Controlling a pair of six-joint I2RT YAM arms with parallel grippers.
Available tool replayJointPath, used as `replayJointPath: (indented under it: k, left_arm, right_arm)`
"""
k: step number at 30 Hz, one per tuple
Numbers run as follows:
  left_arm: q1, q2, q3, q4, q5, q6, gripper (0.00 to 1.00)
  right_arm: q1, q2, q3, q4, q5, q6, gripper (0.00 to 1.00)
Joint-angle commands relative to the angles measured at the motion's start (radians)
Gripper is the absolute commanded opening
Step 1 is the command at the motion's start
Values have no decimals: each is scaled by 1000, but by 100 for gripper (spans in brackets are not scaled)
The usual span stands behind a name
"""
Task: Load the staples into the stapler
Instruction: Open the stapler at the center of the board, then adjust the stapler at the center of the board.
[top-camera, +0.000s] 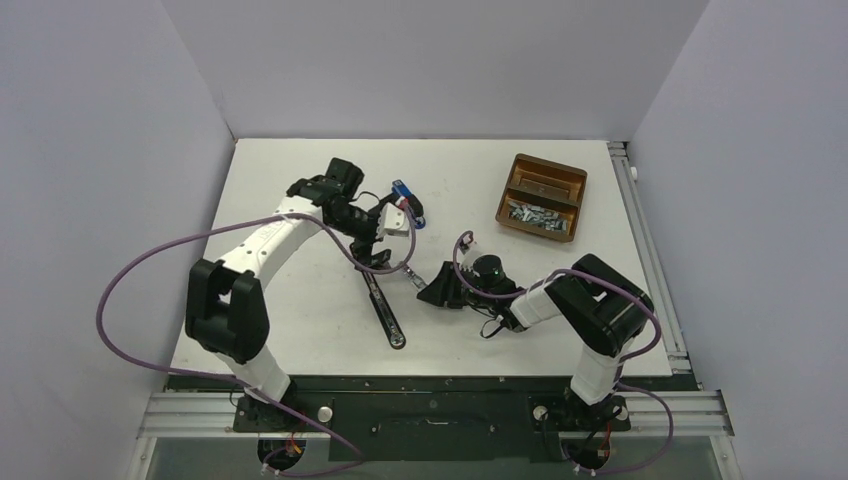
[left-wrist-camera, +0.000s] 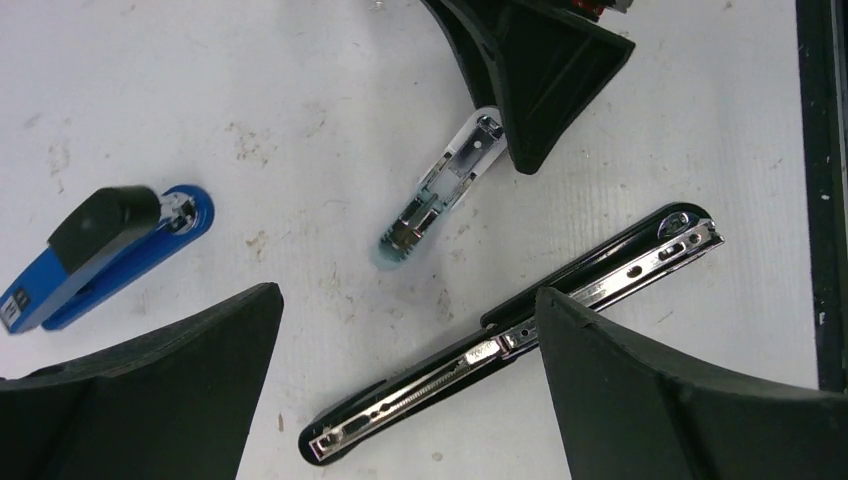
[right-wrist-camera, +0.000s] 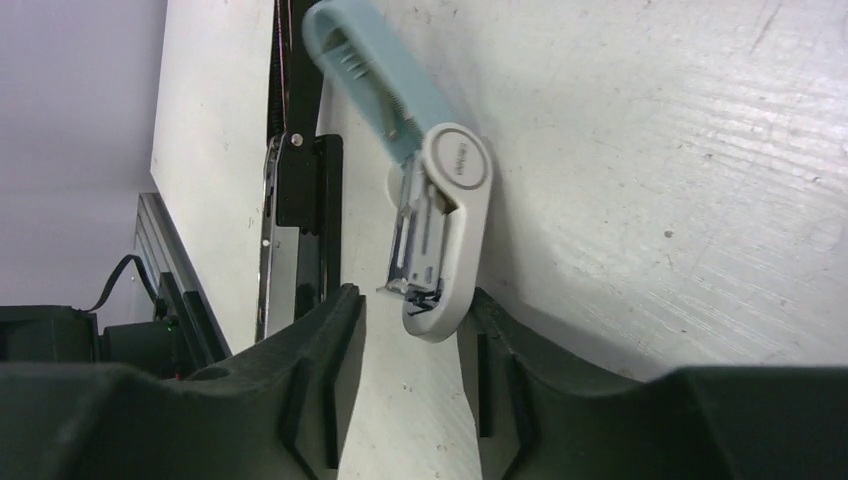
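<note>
A small white stapler (right-wrist-camera: 445, 230) lies on the table with its pale blue lid (right-wrist-camera: 375, 70) swung up and its metal channel bared. Its front end sits between the fingertips of my right gripper (right-wrist-camera: 408, 300), close to one finger and with a clear gap to the other; the jaws are open. A long black stapler (left-wrist-camera: 520, 335) lies unfolded flat, its chrome rail up. My left gripper (left-wrist-camera: 408, 295) hovers over it, jaws wide and empty. The staples (top-camera: 530, 213) lie loose in the brown tray (top-camera: 520, 165) at the back right.
A blue and black stapler (left-wrist-camera: 100, 255) lies closed behind the white one. The long black stapler (top-camera: 382, 300) runs toward the table's near edge. Purple cables loop off both arms. White walls close in the table on three sides.
</note>
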Motion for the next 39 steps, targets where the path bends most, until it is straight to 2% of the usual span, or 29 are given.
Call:
replayJointPath:
  k: [1,3,15,21,26,32,39]
  left_arm:
    - [47,-110,15,22,84,-135,96]
    - [62,-138,-3,34,96,-160,96]
    - [96,-220,-61,34,109,-194,96]
    - [111,-261,-89,68,101,-233,96]
    - [151,-292,-125,181,49,-397,96]
    - [225,-313,-151,266,13,-528,96]
    - [278,-349,-193,331,-17,-572,96]
  right_arm:
    - [13,-9,-4,-49,66,-15,44]
    - [14,-23,-10,-67,71,-24,48]
    - [13,-164,-29,-287,132,-148,60]
    - [22,-237,70,-423,189,-213,67]
    - [52,-193,178,-490,248,-267,68]
    - [130,-109,293,-520,295,-292,76]
    - [214,-33,364,-593,443,-295,72]
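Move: The right hand still has the near end of the opened small stapler between its fingertips, its middle lying about 3 cm ahead, 2 cm to the left and 1 cm below. The long black stapler lies open about 10 cm to the left, level with that hand, and the blue stapler some 18 cm ahead and 3 cm left. From the left hand the small stapler is about 4 cm back, 5 cm right and 12 cm below. The right fingers spread from about a third to three quarters open to free the small stapler, the hand drawing some 2.5 cm right and then swinging forward and about 5 cm back to the left, sinking a little at the end as the fingers tip down by some 20 degrees and come to either side of the stapler. The left hand, fingers staying wide open, climbs clear of the small stapler by about 6 cm, then swings some 8 cm left and a little forward, turning roughly 30 degrees counter-clockwise. ##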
